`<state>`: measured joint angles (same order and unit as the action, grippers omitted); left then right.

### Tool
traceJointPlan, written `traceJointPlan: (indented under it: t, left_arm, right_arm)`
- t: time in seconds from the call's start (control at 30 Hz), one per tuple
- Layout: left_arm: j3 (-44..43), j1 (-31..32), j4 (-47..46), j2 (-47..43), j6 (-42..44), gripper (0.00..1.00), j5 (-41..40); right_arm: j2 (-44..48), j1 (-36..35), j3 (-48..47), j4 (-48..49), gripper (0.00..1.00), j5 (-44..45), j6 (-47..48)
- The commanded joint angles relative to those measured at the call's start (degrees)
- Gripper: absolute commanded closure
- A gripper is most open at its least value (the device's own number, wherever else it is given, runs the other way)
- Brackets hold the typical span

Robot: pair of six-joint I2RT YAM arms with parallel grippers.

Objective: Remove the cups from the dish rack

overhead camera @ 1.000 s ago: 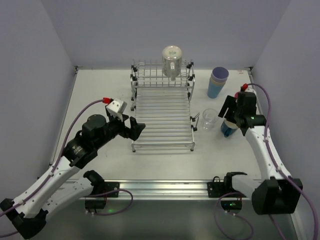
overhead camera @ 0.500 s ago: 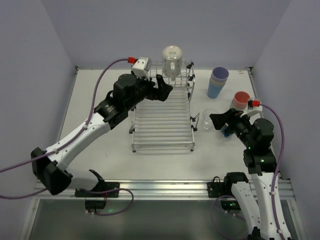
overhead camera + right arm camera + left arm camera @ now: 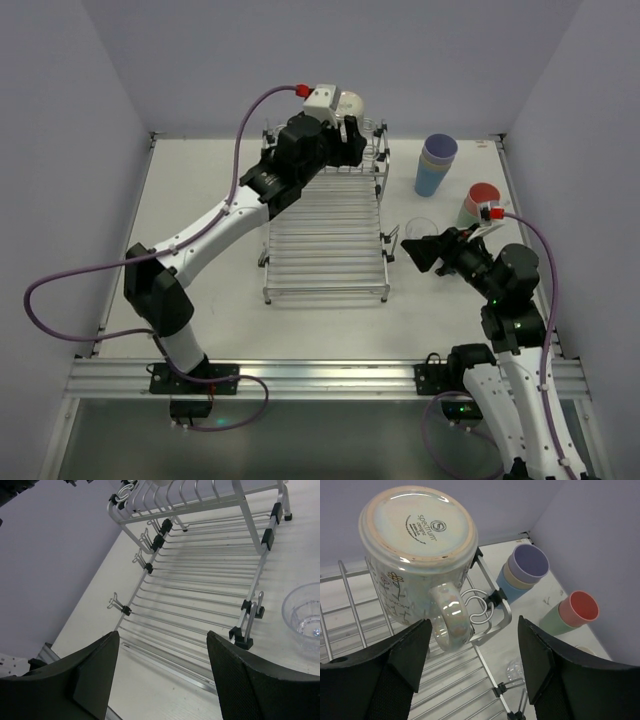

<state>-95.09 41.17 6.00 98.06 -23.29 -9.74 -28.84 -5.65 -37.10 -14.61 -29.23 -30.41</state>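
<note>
An upside-down iridescent ceramic mug (image 3: pixel 415 555) stands on the raised tier of the dish rack (image 3: pixel 325 240), and its handle (image 3: pixel 451 617) points toward my left wrist camera. My left gripper (image 3: pixel 474 632) is open around that handle without touching it, and sits just in front of the mug (image 3: pixel 347 100) at the rack's far end (image 3: pixel 348 145). My right gripper (image 3: pixel 418 250) is open and empty beside the rack's right rail, near a clear cup (image 3: pixel 421 228). In the right wrist view the gripper (image 3: pixel 162 647) faces the rack's slats (image 3: pixel 200 585), with the clear cup (image 3: pixel 302 612) at the right.
A stack of lavender, tan and light-blue cups (image 3: pixel 437 165) stands right of the rack. A pink cup nested in a green one (image 3: pixel 480 205) stands nearer the right wall. Both also show in the left wrist view: the stack (image 3: pixel 522 572) and the pink-in-green pair (image 3: pixel 572 612).
My left arm swung from the rack's near left side to its far end, up to the mug. My right arm drew back from the right-hand cups and turned toward the rack.
</note>
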Motion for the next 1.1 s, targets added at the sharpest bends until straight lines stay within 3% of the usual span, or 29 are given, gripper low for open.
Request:
traceJointPlan:
  t: [0.0,0.2,0.43,0.63,0.73,0.87,1.07]
  left_arm:
    - [-5.44,-0.03,-0.82,2.12,3.42,0.27,-3.88]
    - [-10.64,-0.03,2.79,7.05,5.36,0.44,-7.14]
    - [-10.03,-0.03,2.97,8.29,5.27,0.51,-7.84]
    - [-4.76,-0.12,-4.32,6.79,6.32,0.56,-5.38]
    - [-4.76,-0.39,-4.94,7.32,6.68,0.67,-5.55]
    - [-3.80,-0.48,-4.95,6.98,7.91,1.00,-8.36]
    - [7.44,-0.91,-14.17,-1.27,11.50,1.00,-11.79]
  right_arm:
    - [0.10,-0.41,-0.07,2.75,0.27,-1.88,-1.05]
    - [0.54,-0.41,-0.34,2.31,0.27,-1.97,-0.96]
    - [0.63,-0.42,-0.25,1.78,0.27,-1.88,-0.61]
    - [0.80,-0.50,0.10,2.04,0.27,-2.14,-0.70]
    - [1.07,-0.50,0.10,1.60,0.27,-2.06,-0.61]
    - [1.51,-0.50,-0.16,1.34,0.27,-2.23,-0.70]
    - [0.11,-0.50,0.10,3.53,0.27,-3.55,-1.66]
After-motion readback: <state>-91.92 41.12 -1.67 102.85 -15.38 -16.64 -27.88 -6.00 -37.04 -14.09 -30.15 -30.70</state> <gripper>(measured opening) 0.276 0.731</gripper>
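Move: Just ahead of the left hand, the white mug stands upside down on the rack's upper tier. Its middle is about 9 cm forward, 2 cm left and 3 cm lower, while its handle reaches back to about 4 cm ahead and 4 cm below. The purple-topped cup stack is about 14 cm ahead, 20 cm right and 25 cm down, and the red-topped stack 8 cm ahead, 29 cm right and as low. From the right hand the mug lies about 28 cm forward, 16 cm left and 4 cm up. Reaching in at the near side of the upturned white mug, the left hand goes forward about 3.5 cm, then sinks some 4 cm to its handle, rolling its left side up a little and turning slightly counter-clockwise. The half-closing fingers shut further and pinch the handle between their tips, the grip holding as the hand starts to ease left and back. ##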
